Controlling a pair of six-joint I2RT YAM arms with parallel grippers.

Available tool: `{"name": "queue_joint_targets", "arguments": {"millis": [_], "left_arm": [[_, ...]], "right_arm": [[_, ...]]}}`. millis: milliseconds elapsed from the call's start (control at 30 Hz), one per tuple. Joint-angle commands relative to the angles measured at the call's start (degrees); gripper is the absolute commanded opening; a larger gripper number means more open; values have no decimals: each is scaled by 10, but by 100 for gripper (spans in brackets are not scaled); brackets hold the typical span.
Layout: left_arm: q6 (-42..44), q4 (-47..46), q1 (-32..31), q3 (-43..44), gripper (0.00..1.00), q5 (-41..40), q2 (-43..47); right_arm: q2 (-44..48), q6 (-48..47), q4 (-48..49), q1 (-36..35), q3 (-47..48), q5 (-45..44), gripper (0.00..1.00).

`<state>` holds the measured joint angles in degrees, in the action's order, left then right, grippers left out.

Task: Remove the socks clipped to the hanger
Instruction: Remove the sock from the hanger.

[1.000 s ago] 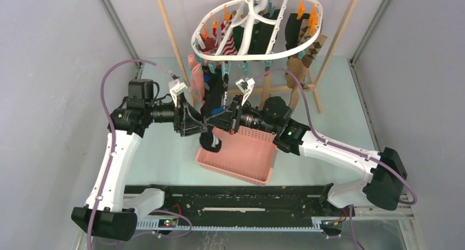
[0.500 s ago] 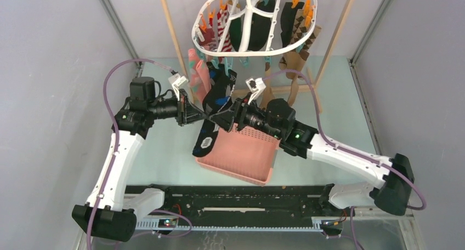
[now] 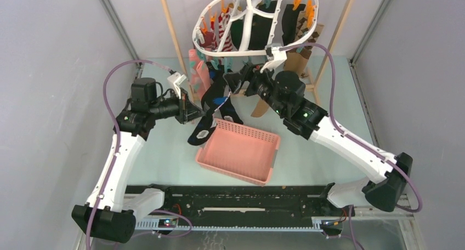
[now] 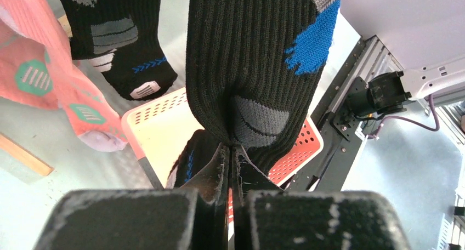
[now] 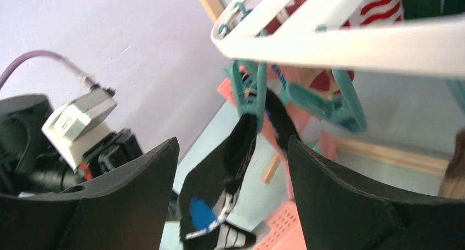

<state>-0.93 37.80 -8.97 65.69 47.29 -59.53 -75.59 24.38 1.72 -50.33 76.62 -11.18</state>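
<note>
The white oval hanger [image 3: 256, 51] hangs from the wooden rack and carries several socks on teal and orange clips. One black sock with a blue patch [image 3: 213, 96] hangs from a teal clip [image 5: 249, 94] at the hanger's near-left rim. My left gripper [image 3: 197, 116] is shut on its lower part, and the fabric [image 4: 247, 69] bunches at the fingertips. Higher up beside the same sock, my right gripper [image 3: 234, 80] is open just below the hanger rim [image 5: 351, 44]. The sock [image 5: 222, 184] dangles between its spread fingers, apart from both.
A pink perforated basket [image 3: 263, 173] sits on the table below the sock. A second black sock [image 4: 118, 36] and pink socks [image 3: 198, 74] hang close on the left. The wooden rack posts [image 3: 170, 36] stand behind, and grey walls close both sides.
The left gripper shut on the black sock. The right gripper let go of it, opened, and rose from beside the left gripper to just under the hanger rim. The hanger swung back up.
</note>
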Motion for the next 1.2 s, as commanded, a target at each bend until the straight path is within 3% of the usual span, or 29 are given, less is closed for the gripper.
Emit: {"name": "queue_joint_targets", "arguments": {"millis": [0,200,467,800,933,1000,1067,1167], "left_arm": [[-11,-19,-7,-2,0,-20,8],[-5,-10,-12,-4,0,-20,13],[8,5,-14,-4,0,-27,24],[27,13,-14,-25,0,-54,33],[33,17,-16,-36,0,-60,33],[37,19,-17,-42,0,-62,35],[40,21,-20,-48,0,-62,39],[42,21,-25,-54,0,-66,46]], "right_arm": [[-48,-45,6,5,68,-25,82],[-110,-54,25,7,120,-43,80],[-134,-53,57,9,142,-46,64],[-131,-40,70,9,136,-34,19],[-125,-36,72,10,128,-30,6],[-120,-34,72,11,123,-29,6],[-116,-30,72,12,118,-30,11],[-113,-19,78,16,108,-32,37]]}}
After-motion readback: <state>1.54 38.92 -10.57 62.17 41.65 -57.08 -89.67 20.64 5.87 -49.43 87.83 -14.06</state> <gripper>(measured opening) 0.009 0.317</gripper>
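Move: The green clip holding the black sock is about 6 cm ahead of my right fingertips, 4 cm to their left and roughly 1 cm higher. An empty clip hangs some 6 cm to its right on the same rim, and the pink socks about 8 cm to its left, 3 cm farther out and lower. From my left hand, which already pinches the sock, that green clip is about 12 cm ahead, 9 cm right and 12 cm up. I reach my open right hand forward about 5.5 cm and some 4 cm left, in under the hanger's rim, until the black sock's green clip stands between my fingers; there I stop and close them to pinch the clip. My left hand keeps its pinch on the sock, nearly still at first, then sinks about 2 cm. ##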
